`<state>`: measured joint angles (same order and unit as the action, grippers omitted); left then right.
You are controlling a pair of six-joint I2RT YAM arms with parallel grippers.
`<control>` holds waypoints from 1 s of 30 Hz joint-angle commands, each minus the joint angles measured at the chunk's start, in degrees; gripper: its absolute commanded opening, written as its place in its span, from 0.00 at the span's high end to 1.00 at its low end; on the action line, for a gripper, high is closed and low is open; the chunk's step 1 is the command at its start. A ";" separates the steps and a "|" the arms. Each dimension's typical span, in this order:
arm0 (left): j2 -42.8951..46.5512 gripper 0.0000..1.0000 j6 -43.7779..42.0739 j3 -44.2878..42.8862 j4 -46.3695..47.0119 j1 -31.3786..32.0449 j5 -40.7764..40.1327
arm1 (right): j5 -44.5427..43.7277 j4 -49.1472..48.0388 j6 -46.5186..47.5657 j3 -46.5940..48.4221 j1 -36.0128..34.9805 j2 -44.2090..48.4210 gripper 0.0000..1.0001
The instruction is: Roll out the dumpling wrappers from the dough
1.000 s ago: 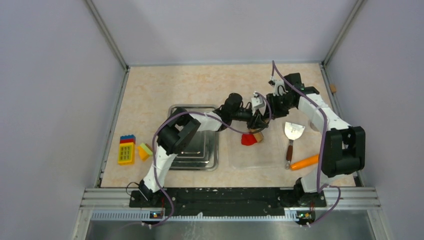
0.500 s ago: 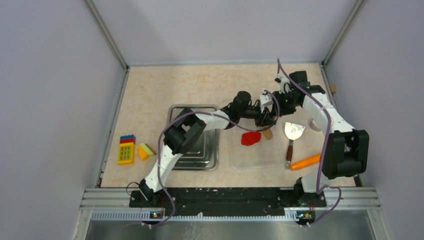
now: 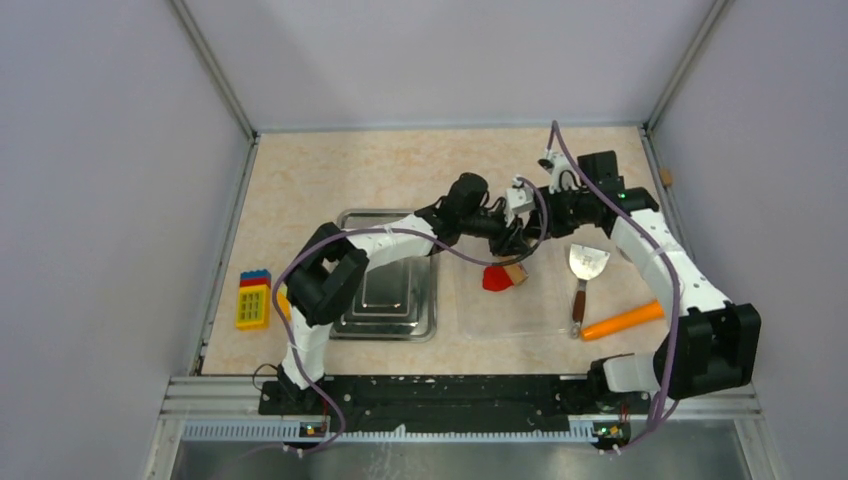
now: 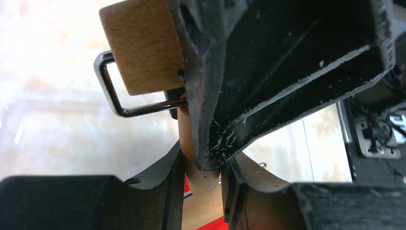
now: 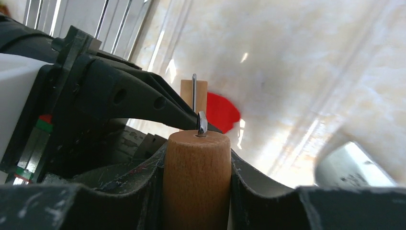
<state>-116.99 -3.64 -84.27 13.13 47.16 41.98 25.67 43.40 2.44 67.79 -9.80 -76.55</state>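
The red dough lies flattened on a clear sheet. A small wooden roller rests its drum on the dough's right edge. My left gripper and right gripper meet over it, both shut on the roller's wooden handle. The left wrist view shows the drum in its wire frame beyond my left gripper, with dough below. In the right wrist view the handle fills my right gripper, and the dough lies beyond. No dumpling wrappers are in view.
A steel tray sits left of the sheet under the left arm. A spatula and an orange carrot lie to the right. Toy blocks stand near the left edge.
The roller went back and right off the dough, then returned forward onto its right edge. Both grippers moved with it, and the right arm's elbow swung out to the right.
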 commanded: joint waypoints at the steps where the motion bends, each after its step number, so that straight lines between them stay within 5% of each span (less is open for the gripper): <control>1: 5.05 1.00 -4.84 6.58 -4.29 -1.28 -0.41 | 2.18 -7.59 -0.85 -4.15 -4.62 -1.62 1.00; 21: -1.75 1.00 -4.18 5.97 -2.95 -3.37 -1.42 | -2.28 -12.08 0.95 -8.32 -6.44 -6.97 1.00; 30: -0.26 1.00 -4.21 12.90 -3.14 -3.74 0.11 | -2.25 -11.09 0.29 -11.87 -8.66 -8.08 1.00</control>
<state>-117.60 -9.13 -75.46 13.41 43.88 42.39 25.58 29.06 -1.61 59.11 -15.35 -83.20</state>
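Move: The red dough lies about 5 cm to the left of my left hand, some 3 cm back and 12 cm below. From my right hand, which grips the roller's big wooden end, the dough is roughly 8 cm left, 4 cm back and 15 cm down. The metal tray's middle is about 28 cm left of the dough and level with it. The spatula lies about 20 cm to the dough's right and 3 cm nearer the base. Keeping both grips on the two-ended roller, I bring it down and to the left with both hands together, some 5 cm down and 4 cm left, until the small roller meets the dough. Then I stop going left and ease it another 1 to 2 cm down onto the dough, creeping forward about a centimetre. My left wrist rolls only slightly. ##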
